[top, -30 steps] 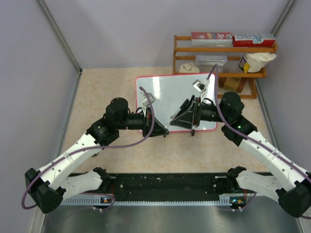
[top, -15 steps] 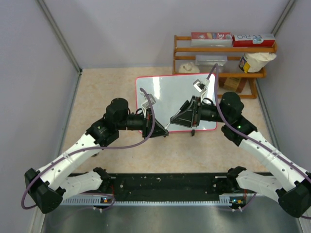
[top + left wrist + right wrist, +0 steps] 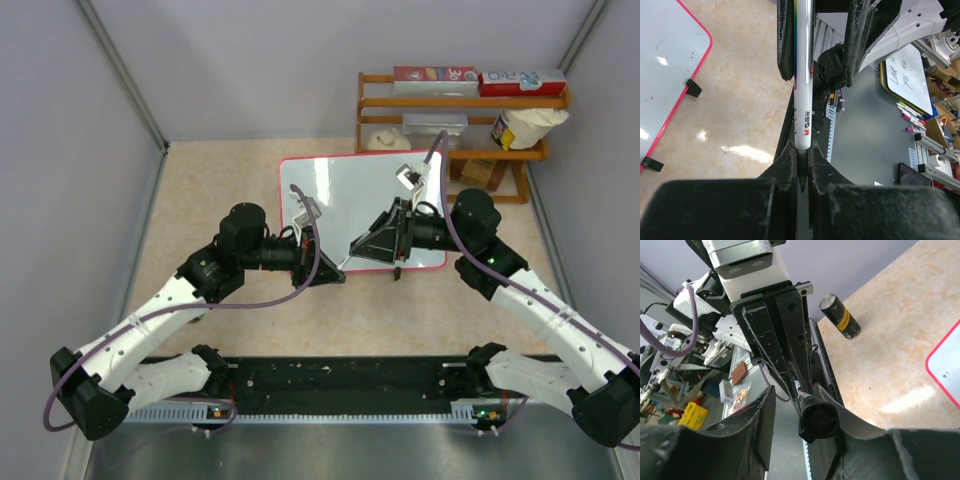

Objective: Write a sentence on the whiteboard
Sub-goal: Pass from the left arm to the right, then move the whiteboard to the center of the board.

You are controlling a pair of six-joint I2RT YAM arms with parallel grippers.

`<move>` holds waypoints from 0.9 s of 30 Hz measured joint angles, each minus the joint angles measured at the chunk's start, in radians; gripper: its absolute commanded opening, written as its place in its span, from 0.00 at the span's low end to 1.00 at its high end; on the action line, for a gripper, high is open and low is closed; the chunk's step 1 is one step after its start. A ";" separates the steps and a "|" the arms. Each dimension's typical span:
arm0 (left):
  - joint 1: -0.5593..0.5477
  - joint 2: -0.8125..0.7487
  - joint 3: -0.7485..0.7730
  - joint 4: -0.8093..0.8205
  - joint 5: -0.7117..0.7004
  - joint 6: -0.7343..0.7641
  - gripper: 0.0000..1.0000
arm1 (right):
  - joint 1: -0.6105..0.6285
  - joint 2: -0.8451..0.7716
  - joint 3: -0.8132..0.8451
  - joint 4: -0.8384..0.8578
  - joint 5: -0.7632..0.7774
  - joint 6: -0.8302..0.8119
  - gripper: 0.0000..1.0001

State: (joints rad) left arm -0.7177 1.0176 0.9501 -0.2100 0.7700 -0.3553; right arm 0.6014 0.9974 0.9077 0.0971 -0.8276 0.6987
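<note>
The red-framed whiteboard [image 3: 350,185] [image 3: 670,65] lies flat on the table, and no sentence shows on its white face. My left gripper [image 3: 333,275] [image 3: 802,155] is shut on a white pen [image 3: 803,75] [image 3: 345,262], whose dark tip pokes back between the jaws. The pen points at my right gripper [image 3: 358,250] [image 3: 797,395], which faces the left one over the board's near edge. The right jaws stand around the pen's black end cap [image 3: 820,420]. One finger touches the cap and a gap shows at the other.
A wooden shelf [image 3: 460,100] with boxes and a tub stands at the back right, just behind the board. A black can [image 3: 840,316] stands on the beige tabletop. The board's black feet [image 3: 692,87] stick out at its near edge.
The right jaws closed in around the pen's end and are still closing. The left gripper edged slightly right with the pen; the board has not moved.
</note>
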 measured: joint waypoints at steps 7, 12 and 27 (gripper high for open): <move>0.000 -0.001 0.000 -0.010 0.002 0.003 0.00 | -0.001 0.013 0.000 0.005 -0.015 -0.013 0.00; -0.001 -0.003 0.000 -0.015 0.008 0.003 0.38 | -0.004 0.021 0.000 0.003 -0.019 -0.029 0.00; 0.021 -0.019 0.037 -0.086 -0.286 0.013 0.99 | -0.005 -0.016 0.024 -0.299 0.323 -0.168 0.00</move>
State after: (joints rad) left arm -0.6964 0.9989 0.9867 -0.2958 0.4843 -0.3424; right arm 0.5968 0.9817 0.9321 -0.2020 -0.5049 0.5308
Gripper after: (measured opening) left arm 0.984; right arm 0.088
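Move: The left hand still pinches the marker's writing end; from it the marker's middle is about 4 cm up, 2 cm ahead and 2 cm to the right. From the right hand, whose fingers stand part-open around the rear part, that middle is some 2 cm down, 1 cm back and 1 cm left. The whiteboard's middle lies roughly 21 cm ahead, 2 cm right and 32 cm below the right hand; the board's right-hand clip is 5 cm ahead, 10 cm right, equally low. The right fingers shut on the rear part of the marker while both hands all but hold still; only then do the left fingers let go of the writing end, springing wide open. The hands then go forward and draw apart: the right about 5 cm down and as far forward, slightly right, its fingertips dipping and swinging clockwise some 20 degrees; the left about 5 cm forward and a little left, turning counter-clockwise. ##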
